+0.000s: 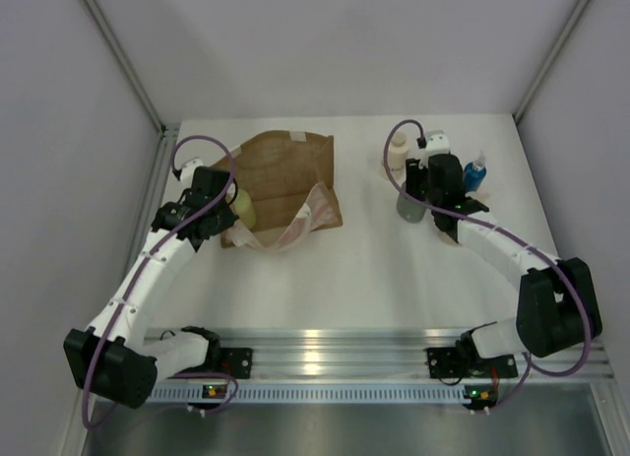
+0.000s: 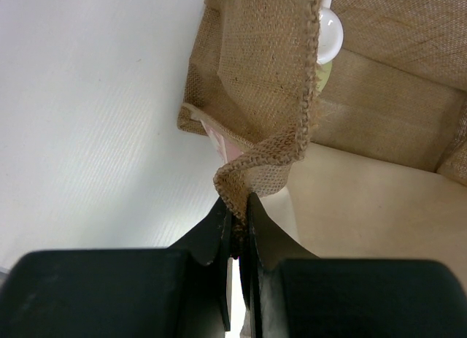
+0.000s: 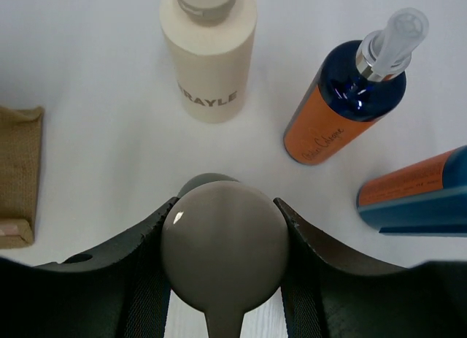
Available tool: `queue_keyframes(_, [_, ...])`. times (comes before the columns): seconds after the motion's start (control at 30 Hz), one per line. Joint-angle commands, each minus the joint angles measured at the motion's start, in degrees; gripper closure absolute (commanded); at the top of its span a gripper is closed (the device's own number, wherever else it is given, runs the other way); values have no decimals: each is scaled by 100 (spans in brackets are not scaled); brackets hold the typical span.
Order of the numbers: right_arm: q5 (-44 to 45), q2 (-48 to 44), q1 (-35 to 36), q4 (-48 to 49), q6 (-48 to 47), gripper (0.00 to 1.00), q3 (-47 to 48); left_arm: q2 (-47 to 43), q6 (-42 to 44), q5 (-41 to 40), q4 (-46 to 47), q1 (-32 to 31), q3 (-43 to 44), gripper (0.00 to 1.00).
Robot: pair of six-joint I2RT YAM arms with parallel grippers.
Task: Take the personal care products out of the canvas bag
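The canvas bag (image 1: 287, 180) lies on the table's left half, mouth toward the arms, with cream handles (image 1: 300, 223). My left gripper (image 1: 215, 216) is shut on the bag's woven rim (image 2: 271, 152), jaws pinching the fabric (image 2: 239, 206). Inside the mouth lies a yellow-green bottle (image 1: 243, 208) with a white cap (image 2: 329, 31). My right gripper (image 1: 417, 192) is shut on a grey-green bottle (image 3: 225, 243), held upright at the back right. Whether its base touches the table I cannot tell. Beside it stand a cream bottle (image 3: 210, 57) and a blue-and-orange pump bottle (image 3: 341, 108).
Another orange-and-blue container (image 3: 416, 196) lies at the right edge of the right wrist view. A white-capped bottle (image 1: 436, 143) and a blue bottle (image 1: 475, 172) stand beside the right gripper. Grey walls enclose the table on three sides. A metal rail (image 1: 325, 343) runs along the near edge.
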Motion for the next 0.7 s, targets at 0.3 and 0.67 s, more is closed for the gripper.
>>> queue_keyframes(0.3, [71,-174,-81,2186,275,71,-160,82,142,315,-343,3,-95,100])
queue_keyframes(0.67, [-122,-376,-55,1168,309,17,577,56,72,174,-334,3,19,100])
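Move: The grey bottle is already between the right fingers at its top, its middle about 6 cm below them, on the table. From that hand the cream bottle stands some 11 cm ahead and 4 cm left, the orange spray bottle 9 cm ahead and 5 cm right, the blue bottle about 6 cm ahead and 13 cm right. The left hand, still pinching the bag's edge, has the grey bottle roughly 38 cm to its right and 3 cm farther out, some 9 cm lower. The grey bottle is first kept in the right hand's grip while the hand eases about 1 cm forward, its fingers tipping slightly upward. Then the fingers spread wide and let go of its top, and the hand rises about 6 cm off it, drifting a little farther forward and tipping up to roughly 10 degrees in all. ##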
